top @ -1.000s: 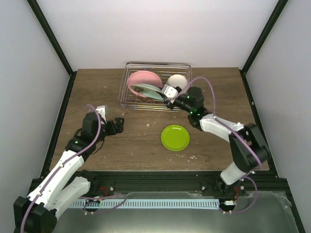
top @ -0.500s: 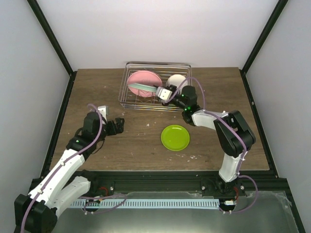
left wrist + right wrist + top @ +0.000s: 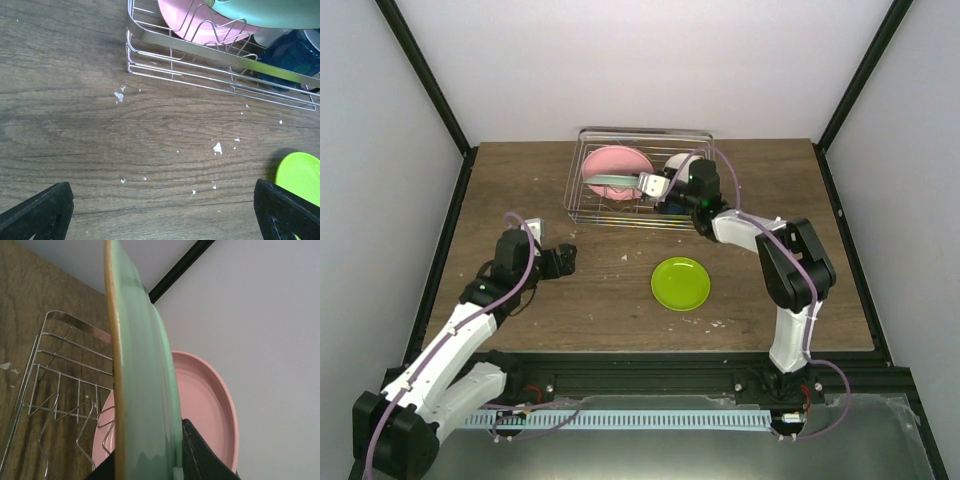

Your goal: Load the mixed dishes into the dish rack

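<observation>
The dish rack (image 3: pixel 645 131) stands at the back of the table. A pink plate (image 3: pixel 610 160) leans in its left half. My right gripper (image 3: pixel 648 186) reaches over the rack, shut on the rim of the mint-green plate (image 3: pixel 145 390), which is held on edge just in front of the pink plate (image 3: pixel 205 405). The white bowl (image 3: pixel 678 162) shows behind the right wrist, and the dark blue mug (image 3: pixel 290 55) sits in the rack's right part. The yellow-lime plate (image 3: pixel 680 283) lies flat on the table. My left gripper (image 3: pixel 560 258) hovers open over bare wood, left of that plate.
White crumbs (image 3: pixel 217 147) are scattered on the wood between the rack and the yellow-lime plate. Black frame posts (image 3: pixel 425 75) and white walls close in the table on three sides. The right forearm (image 3: pixel 750 230) stretches across the table's right half.
The right gripper has carried the mint-green plate down and left, deeper into the rack, and turned it from tilted to on edge beside the pink plate. The left arm has barely moved.
</observation>
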Available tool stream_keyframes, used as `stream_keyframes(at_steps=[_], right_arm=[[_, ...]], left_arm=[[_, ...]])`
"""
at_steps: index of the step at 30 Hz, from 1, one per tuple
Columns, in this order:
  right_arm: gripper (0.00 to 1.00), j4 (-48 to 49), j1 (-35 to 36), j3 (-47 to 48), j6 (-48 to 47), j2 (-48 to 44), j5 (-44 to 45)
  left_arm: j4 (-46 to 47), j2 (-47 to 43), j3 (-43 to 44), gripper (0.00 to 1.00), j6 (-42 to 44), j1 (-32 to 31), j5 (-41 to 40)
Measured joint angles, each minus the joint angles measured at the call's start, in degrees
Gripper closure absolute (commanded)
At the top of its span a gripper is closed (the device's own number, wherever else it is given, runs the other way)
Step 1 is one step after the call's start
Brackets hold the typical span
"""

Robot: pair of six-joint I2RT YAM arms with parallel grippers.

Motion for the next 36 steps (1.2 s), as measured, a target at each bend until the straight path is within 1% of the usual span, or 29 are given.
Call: stream_keyframes(at_steps=[5,6,12,14,18,24,26,33,36], right_arm=[[0.96,-7.37,-0.63,4.79,-1.57,0.85,-1.95],[0.95,-8.33,-0.63,5.6,-1.9,1.18,-1.95],[0.95,-13.31,-0.63,9.31,-2.73,4.61,-1.66],[0.92,-14.95,-0.63,10.45,-2.91,5.86,-1.2],[0.82,-16.5,-0.83,11.63,-2.49,6.82,-0.98],[0.55,-16.57,-0.83,11.74,-2.08,6.75,-1.49],[0.48,-16.04,-0.83,11.78,-1.97,6.62,-1.81],[0.35,-16.04,-0.52,10.8,-2.49,4.13,-1.29],[0.34,-17.49,-0.11,8.81,-3.06,1.18,0.44]], left_arm=[[0.04,0.63,0.0,0.0,0.02,0.28,0.07],[0.07,0.79,0.0,0.0,0.02,0.31,0.07],[0.33,1.07,0.0,0.0,0.02,0.35,0.42],[0.46,1.36,0.0,0.0,0.02,0.35,0.48],[0.46,1.92,0.0,0.0,0.02,0.37,0.7],[1.2,2.38,0.0,0.0,0.0,0.61,1.36],[1.66,2.73,0.0,0.0,0.0,0.61,1.51],[2.75,3.39,-0.13,0.0,-0.09,0.61,1.73],[3.32,3.39,-0.5,0.0,-0.11,0.61,2.21]])
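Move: My right hand still holds the mint plate edge-on by its right rim. The rack place it is going to lies roughly 8 cm left of this hand, 1 cm ahead and some 7 cm down. The pink plate stands just beyond, 4 cm ahead and 7 cm left; the blue mug is about 5 cm right and 2 cm back, the white bowl 9 cm right and 3 cm ahead. From my left hand that rack place is some 17 cm ahead and 10 cm right, slightly lower. I ease the mint plate forward about 3 cm towards the pink plate with my right hand, then lower it nearly 4 cm into the rack, fingertips dipping some 10 degrees. There I open my fingers well clear of its rim, rising as they spread and then drawing back a little, up about 3 cm from the lowest point. ##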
